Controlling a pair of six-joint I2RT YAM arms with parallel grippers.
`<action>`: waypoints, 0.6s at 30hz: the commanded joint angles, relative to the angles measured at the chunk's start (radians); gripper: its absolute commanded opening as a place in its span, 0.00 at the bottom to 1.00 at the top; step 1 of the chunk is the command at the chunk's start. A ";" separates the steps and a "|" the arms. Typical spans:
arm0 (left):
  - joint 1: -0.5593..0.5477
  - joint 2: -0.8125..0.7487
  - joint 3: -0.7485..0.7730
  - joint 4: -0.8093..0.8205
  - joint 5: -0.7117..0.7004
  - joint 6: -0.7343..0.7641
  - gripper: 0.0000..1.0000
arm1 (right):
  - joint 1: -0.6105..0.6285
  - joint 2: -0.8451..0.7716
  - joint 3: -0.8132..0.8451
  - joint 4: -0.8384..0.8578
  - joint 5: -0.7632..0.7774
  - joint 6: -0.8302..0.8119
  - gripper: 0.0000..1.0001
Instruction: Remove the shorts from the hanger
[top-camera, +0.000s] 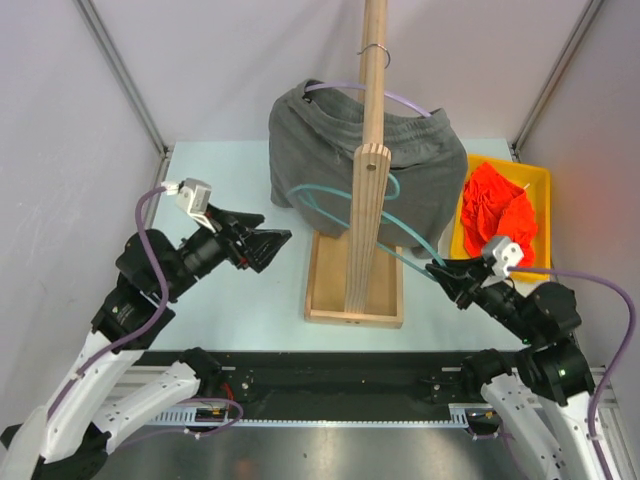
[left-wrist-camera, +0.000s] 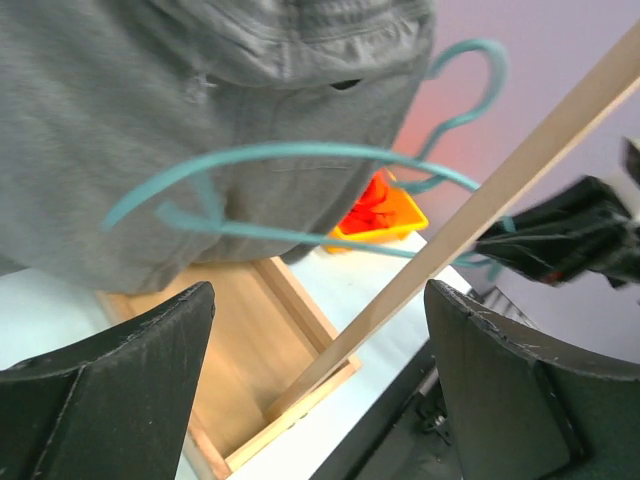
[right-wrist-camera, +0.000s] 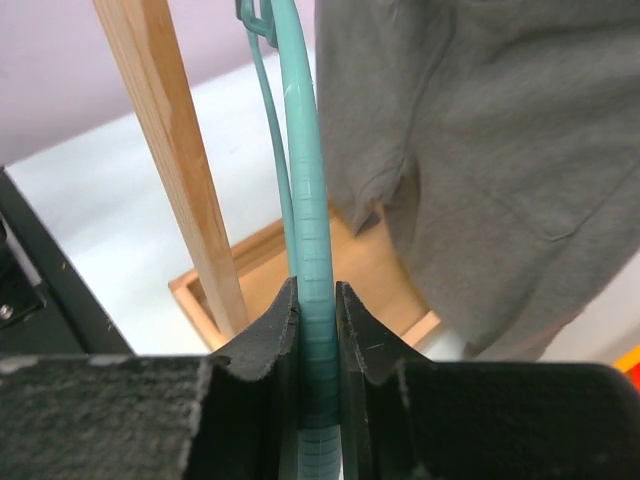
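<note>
Dark grey shorts (top-camera: 330, 150) hang on a lilac hanger (top-camera: 402, 101) at the wooden stand's post (top-camera: 370, 110). Orange-red shorts (top-camera: 500, 205) lie crumpled in the yellow bin (top-camera: 512, 165) at the right. My right gripper (top-camera: 445, 268) is shut on the end of a bare teal hanger (top-camera: 325, 193), which reaches left across the front of the grey shorts. The right wrist view shows its bar (right-wrist-camera: 305, 200) pinched between the fingers (right-wrist-camera: 270, 335). My left gripper (top-camera: 275, 240) stands wide open left of the stand, nothing between its fingers (left-wrist-camera: 150, 350); the grey shorts (left-wrist-camera: 150, 120) and teal hanger (left-wrist-camera: 300, 152) are ahead of it.
The stand's wooden tray base (top-camera: 330, 290) sits mid-table, and the post (left-wrist-camera: 480, 210) rises from it. White walls and metal frame posts (top-camera: 120, 70) enclose the table. The black mounting rail (top-camera: 330, 385) runs along the near edge.
</note>
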 joint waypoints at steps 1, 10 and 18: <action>-0.003 -0.023 -0.026 -0.044 -0.107 0.027 0.90 | -0.003 -0.090 0.032 0.053 0.088 0.018 0.00; -0.003 -0.003 -0.035 -0.030 -0.062 -0.007 0.92 | 0.004 0.000 0.192 0.130 0.146 -0.012 0.00; -0.003 -0.024 -0.029 -0.047 -0.081 0.005 0.93 | 0.004 0.064 0.271 0.190 0.085 -0.087 0.00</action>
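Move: The right gripper holds the teal hanger by one end, the rest of it reaching past the far side of the post. The rail's front end, on top of that post, lies about 4 cm ahead of the right hand, 15 cm left and some 28 cm up. The grey shorts hang about 22 cm ahead, 15 left and 5 up; the wooden base is 12 ahead, 15 left and 28 below. From the left hand, the rail's front end is 3 cm ahead, 15 right and 20 up. Keep the right gripper shut on the end of the teal hanger and lift it about 11 cm towards the height of the rail, easing 2 to 3 cm right as it starts up and tipping the fingers up some 15 degrees. Let the empty left gripper sink about 3 cm on its side of the post, fingers still wide open. ##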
